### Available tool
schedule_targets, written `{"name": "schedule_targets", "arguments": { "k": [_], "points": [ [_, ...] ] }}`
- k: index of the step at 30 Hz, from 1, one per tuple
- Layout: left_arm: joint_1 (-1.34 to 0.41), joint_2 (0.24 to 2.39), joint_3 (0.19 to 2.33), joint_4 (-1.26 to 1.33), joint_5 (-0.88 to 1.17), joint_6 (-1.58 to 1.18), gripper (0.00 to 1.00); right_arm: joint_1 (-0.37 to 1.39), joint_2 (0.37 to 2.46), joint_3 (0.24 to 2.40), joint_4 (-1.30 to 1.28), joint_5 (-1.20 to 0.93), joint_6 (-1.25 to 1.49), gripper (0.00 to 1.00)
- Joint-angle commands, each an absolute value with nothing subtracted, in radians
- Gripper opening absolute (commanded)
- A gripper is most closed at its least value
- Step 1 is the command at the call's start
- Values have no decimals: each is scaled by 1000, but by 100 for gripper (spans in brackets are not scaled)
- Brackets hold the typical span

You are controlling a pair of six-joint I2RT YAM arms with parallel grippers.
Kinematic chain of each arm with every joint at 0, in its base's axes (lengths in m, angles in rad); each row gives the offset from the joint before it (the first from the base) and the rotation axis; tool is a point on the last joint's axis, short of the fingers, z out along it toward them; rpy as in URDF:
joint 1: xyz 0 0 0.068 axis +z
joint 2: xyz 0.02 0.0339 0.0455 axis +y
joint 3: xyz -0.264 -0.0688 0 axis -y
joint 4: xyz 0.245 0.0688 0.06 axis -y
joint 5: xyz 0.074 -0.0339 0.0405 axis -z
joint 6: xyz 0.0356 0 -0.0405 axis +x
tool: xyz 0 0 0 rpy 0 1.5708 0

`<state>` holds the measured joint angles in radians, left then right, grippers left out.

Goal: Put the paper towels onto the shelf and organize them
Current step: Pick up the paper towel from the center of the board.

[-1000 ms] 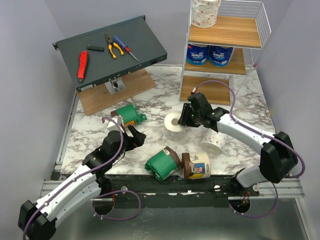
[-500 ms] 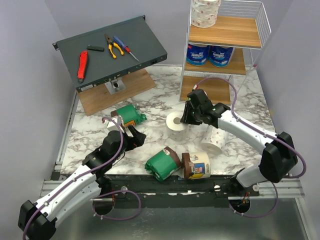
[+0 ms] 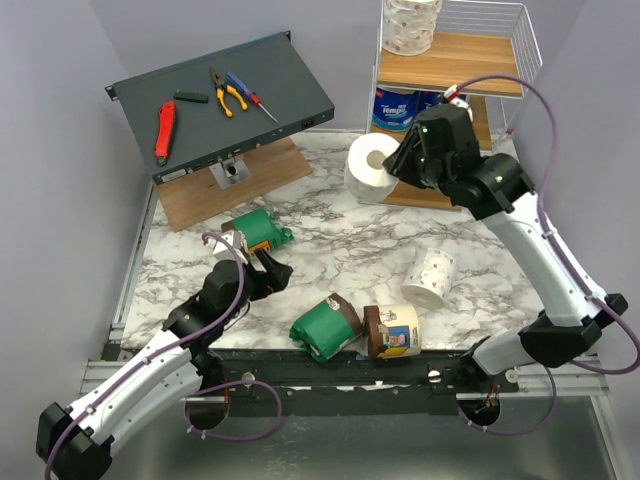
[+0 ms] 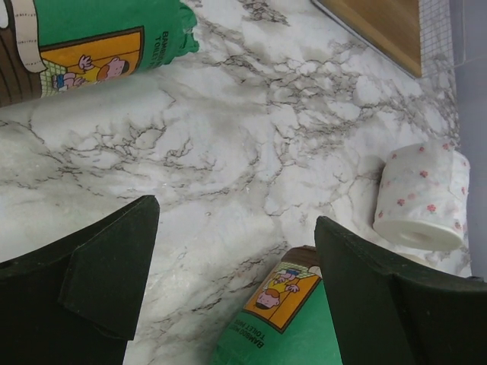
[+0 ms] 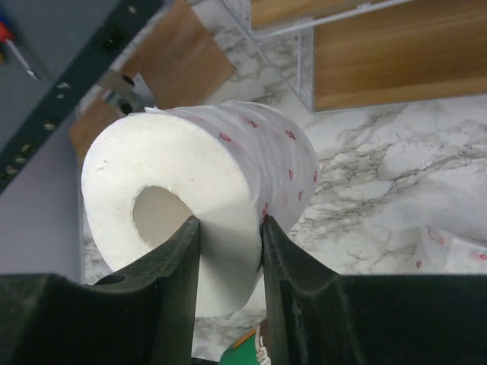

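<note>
My right gripper (image 3: 403,160) is shut on a white pink-speckled paper towel roll (image 3: 370,166), held in the air just left of the shelf (image 3: 452,62). In the right wrist view one finger sits in the core and the other outside the roll (image 5: 243,156), pinching its wall at the right gripper (image 5: 228,226). My left gripper (image 3: 272,273) stands open low over the table between two green rolls (image 3: 258,229) (image 3: 326,329), with nothing in the left gripper (image 4: 236,217). A cream-and-brown roll (image 3: 394,331) and another speckled roll (image 3: 430,277) lie on the marble.
The shelf's middle tier holds two blue-and-white rolls (image 3: 415,108), and a speckled roll (image 3: 410,24) stands on the top tier. At the back left is a dark slanted panel (image 3: 290,75) with hand tools (image 3: 228,92), resting on a wooden board (image 3: 200,197).
My right gripper has closed on the speckled roll and lifted it off the table, up and back toward the shelf. The left arm has stayed still.
</note>
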<state>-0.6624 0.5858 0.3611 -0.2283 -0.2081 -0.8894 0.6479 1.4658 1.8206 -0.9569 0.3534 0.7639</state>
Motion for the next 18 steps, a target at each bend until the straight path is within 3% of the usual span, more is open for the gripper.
{"name": "schedule_targets", "arguments": {
  "k": [1, 10, 18],
  "points": [
    [-661, 575, 446, -240, -202, -908, 87, 652, 1452, 1975, -1071, 447, 813, 1],
    [-662, 682, 679, -221, -187, -843, 86, 555, 1592, 2417, -1279, 507, 917, 1],
    [-663, 814, 895, -149, -160, -782, 86, 411, 1599, 2472, -1223, 413, 967, 1]
  ]
}}
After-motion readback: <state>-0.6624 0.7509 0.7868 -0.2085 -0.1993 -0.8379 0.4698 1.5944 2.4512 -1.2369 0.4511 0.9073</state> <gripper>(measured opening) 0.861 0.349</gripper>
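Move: The right hand already holds the paper towel; the free part of the top board lies about 13 cm ahead of the hand, 7 cm to its right and 6 cm above. The paper towel already up there stands some 14 cm ahead, 2 cm left, 6 cm above; the nearer blue pack is 13 cm ahead, 2 cm left, 12 cm below. From the left hand, the free spot is roughly 25 cm ahead, 37 cm right, 28 cm above. Right hand lifts the still-pinched paper towel some 13 cm and rightward towards the top board; empty left hand rises. ##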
